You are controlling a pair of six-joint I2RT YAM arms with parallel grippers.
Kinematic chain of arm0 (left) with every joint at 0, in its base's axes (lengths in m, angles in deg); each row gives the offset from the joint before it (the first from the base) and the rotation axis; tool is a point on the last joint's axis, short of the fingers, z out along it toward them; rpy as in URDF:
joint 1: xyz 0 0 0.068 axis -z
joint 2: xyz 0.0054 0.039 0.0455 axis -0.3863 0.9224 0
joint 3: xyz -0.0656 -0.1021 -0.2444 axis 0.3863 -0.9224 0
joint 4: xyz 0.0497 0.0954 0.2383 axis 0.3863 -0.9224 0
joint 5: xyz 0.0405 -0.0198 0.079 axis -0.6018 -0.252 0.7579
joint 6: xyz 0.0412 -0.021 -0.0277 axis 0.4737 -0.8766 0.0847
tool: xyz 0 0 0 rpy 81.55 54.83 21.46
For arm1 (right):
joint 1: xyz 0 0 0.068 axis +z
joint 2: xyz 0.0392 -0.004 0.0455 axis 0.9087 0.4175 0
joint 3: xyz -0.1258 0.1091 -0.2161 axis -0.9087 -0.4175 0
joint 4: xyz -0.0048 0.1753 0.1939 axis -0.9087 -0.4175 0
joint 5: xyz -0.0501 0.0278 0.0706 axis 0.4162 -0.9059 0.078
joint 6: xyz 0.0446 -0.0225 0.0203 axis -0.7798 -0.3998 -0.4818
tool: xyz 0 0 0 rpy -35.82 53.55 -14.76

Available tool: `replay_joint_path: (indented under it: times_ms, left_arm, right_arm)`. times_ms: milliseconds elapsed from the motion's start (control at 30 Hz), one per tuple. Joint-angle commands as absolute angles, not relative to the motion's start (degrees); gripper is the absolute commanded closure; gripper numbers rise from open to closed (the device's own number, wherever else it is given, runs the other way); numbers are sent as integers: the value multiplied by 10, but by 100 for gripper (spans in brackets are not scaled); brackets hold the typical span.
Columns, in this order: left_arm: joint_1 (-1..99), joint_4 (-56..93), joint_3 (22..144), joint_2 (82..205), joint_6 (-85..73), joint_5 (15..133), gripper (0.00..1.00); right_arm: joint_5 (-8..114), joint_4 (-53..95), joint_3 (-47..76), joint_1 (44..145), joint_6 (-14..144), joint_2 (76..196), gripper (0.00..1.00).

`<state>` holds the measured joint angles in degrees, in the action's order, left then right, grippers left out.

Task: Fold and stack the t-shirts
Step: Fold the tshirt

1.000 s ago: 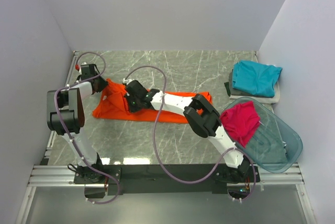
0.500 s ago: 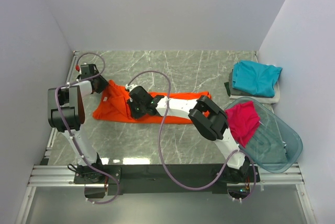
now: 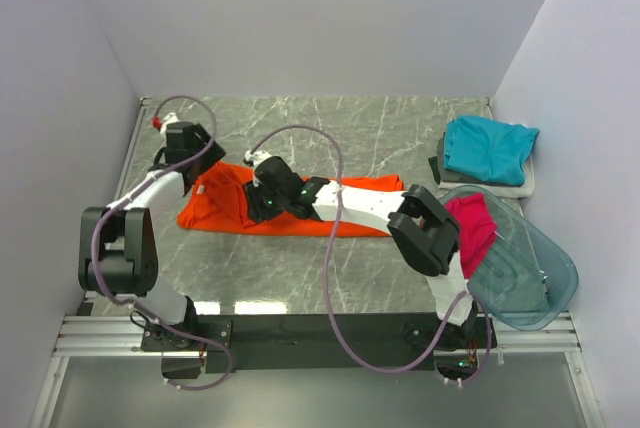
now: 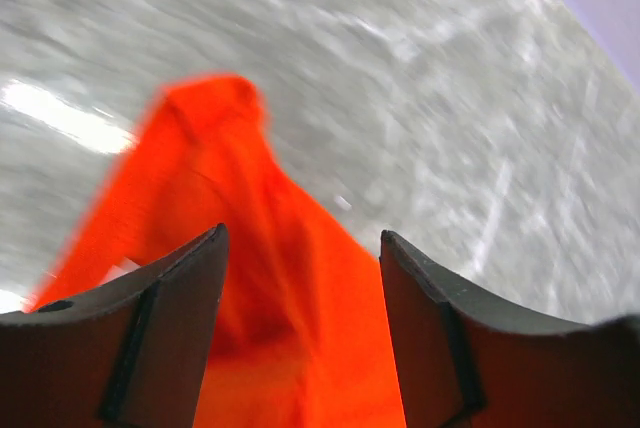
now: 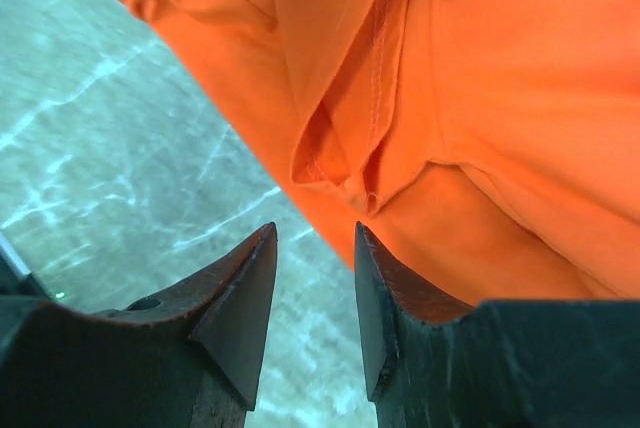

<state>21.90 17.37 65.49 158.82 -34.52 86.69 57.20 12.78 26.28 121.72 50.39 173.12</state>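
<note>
The bright orange t-shirt [image 3: 215, 208] lies stretched left to right on the marble table [image 3: 380, 138], its left part folded over. My left gripper [image 3: 200, 161] hovers at the shirt's far left corner. In the left wrist view that gripper [image 4: 300, 238] is open, with orange cloth [image 4: 250, 198] lying loose under the gap. My right gripper [image 3: 262, 200] is over the shirt's left-middle. Its jaws [image 5: 313, 233] stand open over bare table beside the shirt's hem [image 5: 480, 98]. A teal t-shirt [image 3: 490, 148] rests on a pale one [image 3: 490, 188] at the back right. A magenta t-shirt [image 3: 470, 230] hangs over the tub's rim.
A clear bluish plastic tub [image 3: 525, 278] sits at the right front beside the right arm's base. White walls close in the table on the left, back and right. Purple cables loop above both arms.
Both grippers have opened and let go of the orange shirt. The left gripper has risen above the shirt's far left corner. The right arm has risen above the shirt.
</note>
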Motion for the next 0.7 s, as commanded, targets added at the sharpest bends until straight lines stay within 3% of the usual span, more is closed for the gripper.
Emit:
replay_joint_path:
  times_ms: [0, 667]
  left_arm:
    - [257, 147, 625, 1553, -343, 902, 32]
    - [315, 32, 685, 1628, -313, 933, 34]
  right_arm:
    - [589, 145, 227, 1197, 504, 1664, 56]
    - [593, 209, 9, 1095, 473, 1513, 56]
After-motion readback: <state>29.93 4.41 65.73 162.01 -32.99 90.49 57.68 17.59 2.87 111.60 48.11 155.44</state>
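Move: Both open hands hang over the t-shirt's left part. The folded-in sleeve lies about 8 cm back and 5 cm right of the left hand, 8 cm below; the white label is about 5 cm back and 4 cm left. The middle of the t-shirt lies about 11 cm to the right of the right hand and level with it fore and aft, 6 cm below; the sleeve's cuff sits about 3 cm left, straight below that line. Sinking some 6 cm while drawing back and to the right about 5 cm each way, the left hand comes down close over the folded-in sleeve, fingers still open and tipping about 15 degrees further down. The right hand travels some 12 cm right, away from the cuff towards the t-shirt's middle, first rising a little, then dropping back to its starting height, turning slightly clockwise with its fingers still parted. ##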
